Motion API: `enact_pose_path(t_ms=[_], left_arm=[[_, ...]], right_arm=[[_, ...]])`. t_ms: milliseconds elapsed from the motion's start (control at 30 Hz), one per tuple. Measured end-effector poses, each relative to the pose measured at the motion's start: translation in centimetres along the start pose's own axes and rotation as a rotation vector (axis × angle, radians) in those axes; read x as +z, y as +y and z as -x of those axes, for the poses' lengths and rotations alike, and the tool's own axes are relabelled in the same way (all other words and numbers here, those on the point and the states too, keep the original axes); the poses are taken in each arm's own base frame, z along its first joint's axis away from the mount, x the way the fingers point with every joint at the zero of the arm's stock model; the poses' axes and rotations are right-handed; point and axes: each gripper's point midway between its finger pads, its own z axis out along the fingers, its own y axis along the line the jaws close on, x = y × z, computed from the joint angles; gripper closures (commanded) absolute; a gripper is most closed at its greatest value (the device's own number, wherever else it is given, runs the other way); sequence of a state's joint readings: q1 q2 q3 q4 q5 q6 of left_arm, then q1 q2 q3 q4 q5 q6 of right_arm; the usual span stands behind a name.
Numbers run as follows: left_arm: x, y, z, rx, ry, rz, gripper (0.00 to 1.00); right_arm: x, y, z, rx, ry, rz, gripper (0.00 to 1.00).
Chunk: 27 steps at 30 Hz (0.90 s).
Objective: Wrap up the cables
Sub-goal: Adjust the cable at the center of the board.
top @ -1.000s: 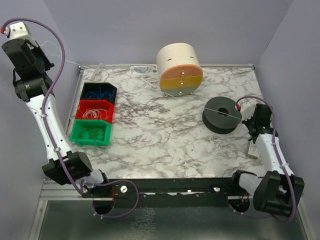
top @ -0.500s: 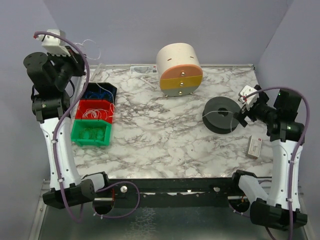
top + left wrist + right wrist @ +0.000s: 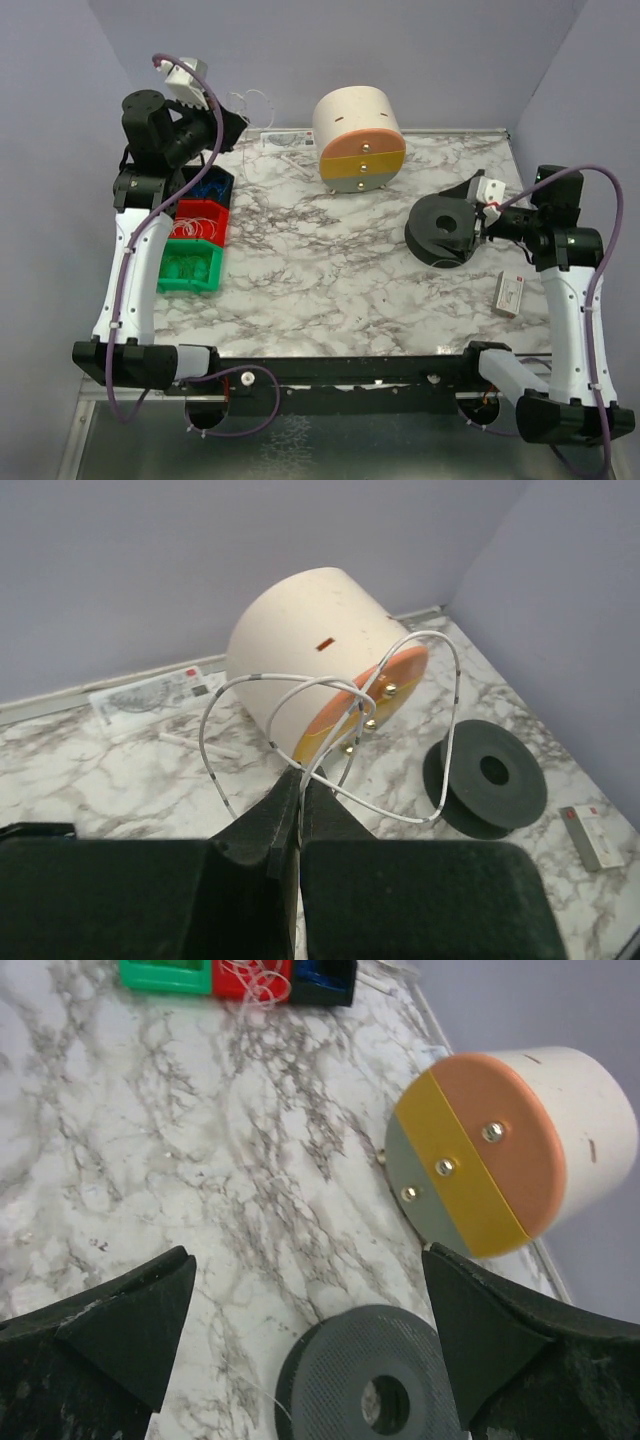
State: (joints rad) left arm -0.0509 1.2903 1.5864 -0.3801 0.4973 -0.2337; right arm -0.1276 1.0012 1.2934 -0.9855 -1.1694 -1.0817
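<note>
My left gripper [image 3: 237,124] is raised above the table's back left, beyond the bins, and is shut on a thin white cable [image 3: 250,100]. In the left wrist view the jaws [image 3: 300,776] are pressed together on that cable [image 3: 330,685], which springs out in loose loops. The dark grey spool [image 3: 437,238] lies flat at the right. My right gripper [image 3: 465,214] hovers at the spool's right side, open, with nothing between its fingers. In the right wrist view the spool [image 3: 352,1358] lies below the wide-open gripper [image 3: 308,1260], and a hair-thin strand [image 3: 268,1401] trails from its left edge.
A cream drum [image 3: 358,138] with an orange, yellow and grey face lies at the back centre. Blue [image 3: 198,184], red [image 3: 198,221] and green [image 3: 184,267] bins line the left edge; the red one holds more white cables. A small box [image 3: 510,293] lies near the right edge.
My left arm has swung from the far left in over the table's back left corner with the cable in its jaws. My right gripper has opened and risen beside the spool.
</note>
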Motion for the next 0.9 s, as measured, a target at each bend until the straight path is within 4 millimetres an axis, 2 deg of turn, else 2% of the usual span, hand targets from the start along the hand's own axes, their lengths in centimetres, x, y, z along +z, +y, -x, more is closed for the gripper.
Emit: enact_pose_path(t_ms=[133, 200, 300, 367, 500, 633, 700, 900], left_arm=[[1.2, -3.2, 0.3, -0.017, 0.003, -0.113, 1.0], [1.5, -5.0, 0.7, -0.022, -0.004, -0.169, 1.0], [1.8, -6.8, 1.1, -0.033, -0.016, -0.216, 1.0], [1.9, -7.2, 1.4, -0.048, -0.025, -0.222, 1.0], [2.4, -6.7, 2.0, -0.102, -0.053, -0.183, 1.0], [3.2, -5.6, 1.5, -0.199, -0.066, -0.128, 1.0], [3.5, -5.0, 0.8, -0.254, -0.057, -0.097, 1.0], [4.4, -2.3, -1.0, -0.417, -0.042, 0.009, 1.0]], right_arm=[[2.9, 1.7, 0.8, 0.063, -0.071, 0.087, 0.0], [4.9, 1.8, 1.3, 0.092, -0.095, 0.125, 0.0], [9.3, 1.7, 1.6, 0.115, -0.091, 0.161, 0.0], [13.0, 2.1, 0.9, 0.141, -0.062, 0.183, 0.0], [20.0, 3.7, -1.8, 0.248, 0.026, 0.202, 0.0], [24.7, 4.3, -3.7, 0.399, 0.086, 0.188, 0.0], [26.4, 4.0, -3.6, 0.471, 0.087, 0.174, 0.0], [29.7, 1.8, -0.6, 0.586, 0.044, 0.112, 0.0]])
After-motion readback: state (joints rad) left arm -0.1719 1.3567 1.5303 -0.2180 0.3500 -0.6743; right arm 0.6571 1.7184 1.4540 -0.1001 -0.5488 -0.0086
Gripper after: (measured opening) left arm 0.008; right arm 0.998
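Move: Hanging from the shut left fingers, the white cable's loose strand drops some 18 cm below that hand, nearly straight under it; from the open right hand it lies about 40 cm left, 13 cm ahead and 9 cm lower. The spool sits about 8 cm ahead of the right hand, level sideways, 28 cm below. From the right hand the drawer cylinder stands roughly 32 cm ahead, 15 cm left, 22 cm below. The red tray is about 14 cm left of the left hand, 3 cm ahead and 42 cm down. Sweeping left about 26 cm from over the spool, the right hand heads for the dangling cable, going some 11 cm forward and sinking before a slight rise; it rolls about 35 degrees, fingers wide open. The left hand keeps its pinch on the cable, shifts some 6 cm right while rising, then eases forward, down and slightly left, turning about 20 degrees. ##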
